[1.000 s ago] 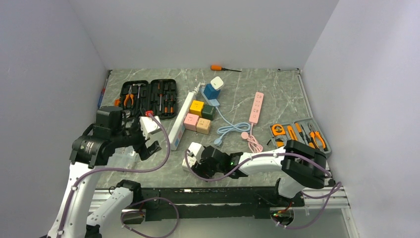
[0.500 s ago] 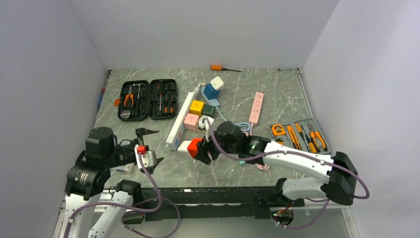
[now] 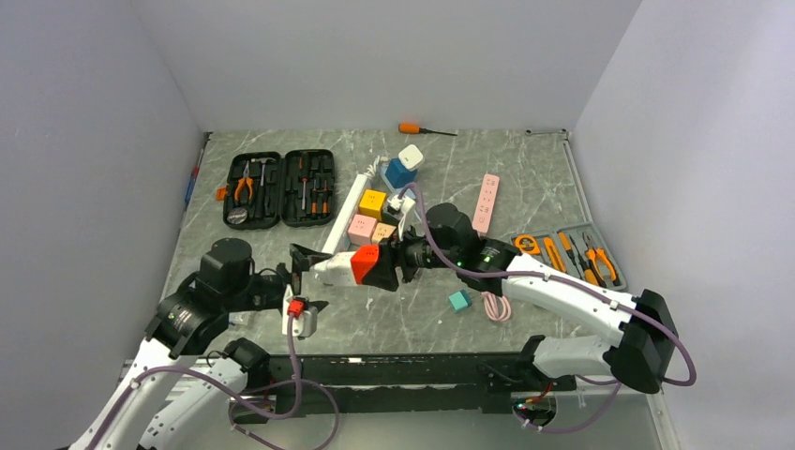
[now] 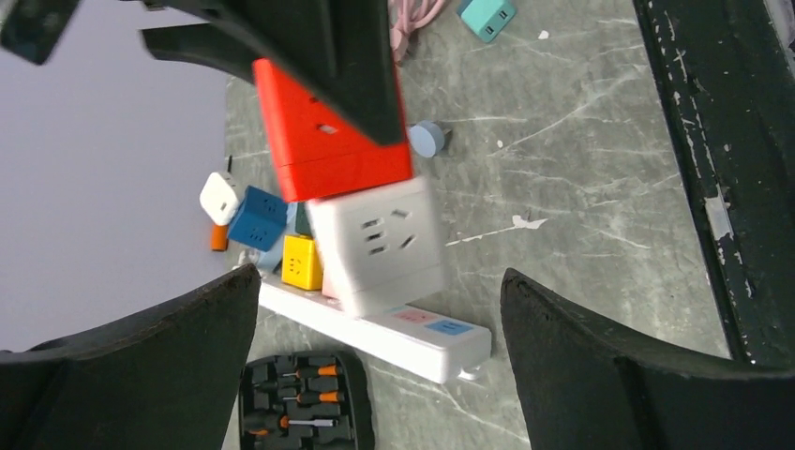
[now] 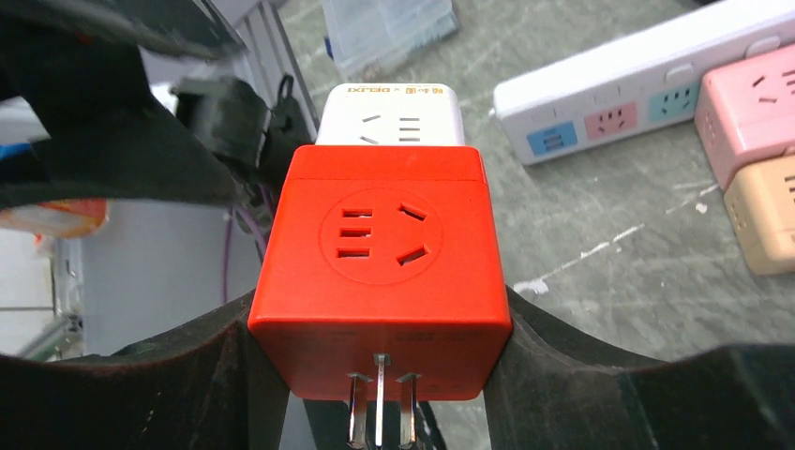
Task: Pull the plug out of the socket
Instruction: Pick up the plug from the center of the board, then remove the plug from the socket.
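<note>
My right gripper is shut on a red cube socket, held in the air with its metal pins toward the wrist camera. A white cube plug sits plugged into the red cube's far face. From above, the red cube and the white plug point left, toward my left gripper. My left gripper is wide open. The white plug hangs just ahead of its jaws, joined to the red cube, and neither finger touches it.
Beneath the cubes lies a long white power strip, next to yellow, pink and tan cubes. A black tool case lies back left, a pink strip and a grey tool case right. A teal cube lies near the front.
My right arm has lifted the joined red and white cubes off the table and carried them left. My left arm has swung in, its open jaws now facing the white plug.
</note>
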{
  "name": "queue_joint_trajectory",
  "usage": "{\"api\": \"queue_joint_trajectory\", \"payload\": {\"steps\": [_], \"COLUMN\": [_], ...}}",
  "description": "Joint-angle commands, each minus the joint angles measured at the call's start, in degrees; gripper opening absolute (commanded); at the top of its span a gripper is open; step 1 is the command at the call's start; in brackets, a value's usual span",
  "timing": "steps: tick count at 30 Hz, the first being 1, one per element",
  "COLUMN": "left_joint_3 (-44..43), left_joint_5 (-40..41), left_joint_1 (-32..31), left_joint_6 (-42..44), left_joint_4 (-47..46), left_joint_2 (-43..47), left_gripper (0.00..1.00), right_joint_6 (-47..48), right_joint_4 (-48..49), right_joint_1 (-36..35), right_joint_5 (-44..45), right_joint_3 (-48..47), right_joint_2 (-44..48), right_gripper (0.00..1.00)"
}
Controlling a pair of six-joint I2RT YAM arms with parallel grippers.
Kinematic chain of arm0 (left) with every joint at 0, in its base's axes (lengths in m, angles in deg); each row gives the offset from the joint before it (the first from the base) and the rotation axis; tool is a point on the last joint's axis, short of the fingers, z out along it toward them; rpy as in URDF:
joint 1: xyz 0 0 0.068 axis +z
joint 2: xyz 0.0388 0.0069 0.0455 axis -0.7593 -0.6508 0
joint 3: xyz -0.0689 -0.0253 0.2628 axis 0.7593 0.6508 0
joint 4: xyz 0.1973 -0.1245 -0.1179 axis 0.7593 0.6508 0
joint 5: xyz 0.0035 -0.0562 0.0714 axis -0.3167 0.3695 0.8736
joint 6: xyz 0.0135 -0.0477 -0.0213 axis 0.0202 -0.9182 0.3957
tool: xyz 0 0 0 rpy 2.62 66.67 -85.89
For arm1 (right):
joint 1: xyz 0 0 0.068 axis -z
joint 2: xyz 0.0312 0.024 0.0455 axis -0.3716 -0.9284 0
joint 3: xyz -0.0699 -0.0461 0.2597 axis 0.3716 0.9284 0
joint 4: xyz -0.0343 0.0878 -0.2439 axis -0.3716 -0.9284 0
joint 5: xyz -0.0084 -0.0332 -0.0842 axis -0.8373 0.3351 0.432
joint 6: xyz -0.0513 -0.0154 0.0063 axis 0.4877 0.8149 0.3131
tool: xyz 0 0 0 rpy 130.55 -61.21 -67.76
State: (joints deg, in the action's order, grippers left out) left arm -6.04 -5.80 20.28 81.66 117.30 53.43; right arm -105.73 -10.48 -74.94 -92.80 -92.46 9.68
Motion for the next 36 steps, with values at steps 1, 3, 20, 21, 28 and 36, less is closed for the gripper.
{"api": "queue_joint_trajectory", "payload": {"steps": [1,3,20,21,28,36], "left_joint_3": [0.69,0.96,5.77,6.10,6.35,3.50], "left_joint_5": [5.67,6.36,12.73,13.08,17.10,20.75], "left_joint_1": [-4.34,-4.91,-7.06,-7.09,-7.55,-7.80], "left_joint_6": [-5.90,-11.44,-20.82,-20.60,-17.51,-14.85], "left_joint_4": [-8.31,-11.15,-23.26,-23.75,-24.92,-23.25], "left_joint_2": [-1.97,-2.85,-2.42,-2.51,-4.44,-7.17], "left_gripper": [0.99,0.99,1.00,0.99,0.88,0.38], "right_joint_6": [-6.00,-7.35,-12.32,-12.59,-12.97,-13.78], "right_joint_4": [14.11,16.43,25.30,25.85,25.48,25.84], "right_joint_1": [0.31,0.29,-1.33,-1.41,-1.74,-2.37], "right_joint_5": [-0.54,0.68,0.93,0.74,-0.15,-1.15], "right_joint_3": [-2.24,-1.49,1.62,1.57,1.36,3.01], "right_joint_2": [1.30,1.66,2.48,2.34,2.11,2.18], "right_gripper": [0.00,0.00,0.00,0.00,0.00,0.00]}}
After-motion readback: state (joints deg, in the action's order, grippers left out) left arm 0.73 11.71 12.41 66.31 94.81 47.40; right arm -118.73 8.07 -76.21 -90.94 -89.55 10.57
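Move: The white plug, stuck on the end of the red socket that the right hand holds, lies from the left hand about 5 cm ahead, 5 cm to the right and 8 cm below. The red socket is some 4 cm ahead, 10 cm right and 6 cm below it. On the table, 23 cm down, the white power strip's middle is about 18 cm ahead and 5 cm right. From the right hand the white plug is roughly 7 cm left, 1 cm ahead and 2 cm below. The left fingers end up pinching the white plug from both sides: that hand goes forward about 6 cm and a little right, its fingers swinging some 15 degrees counter-clockwise, and closes only near the end. The right hand keeps its grip on the red socket and brings the pair up about 5 cm and slightly left, rolling its left side upward about 15 degrees. ##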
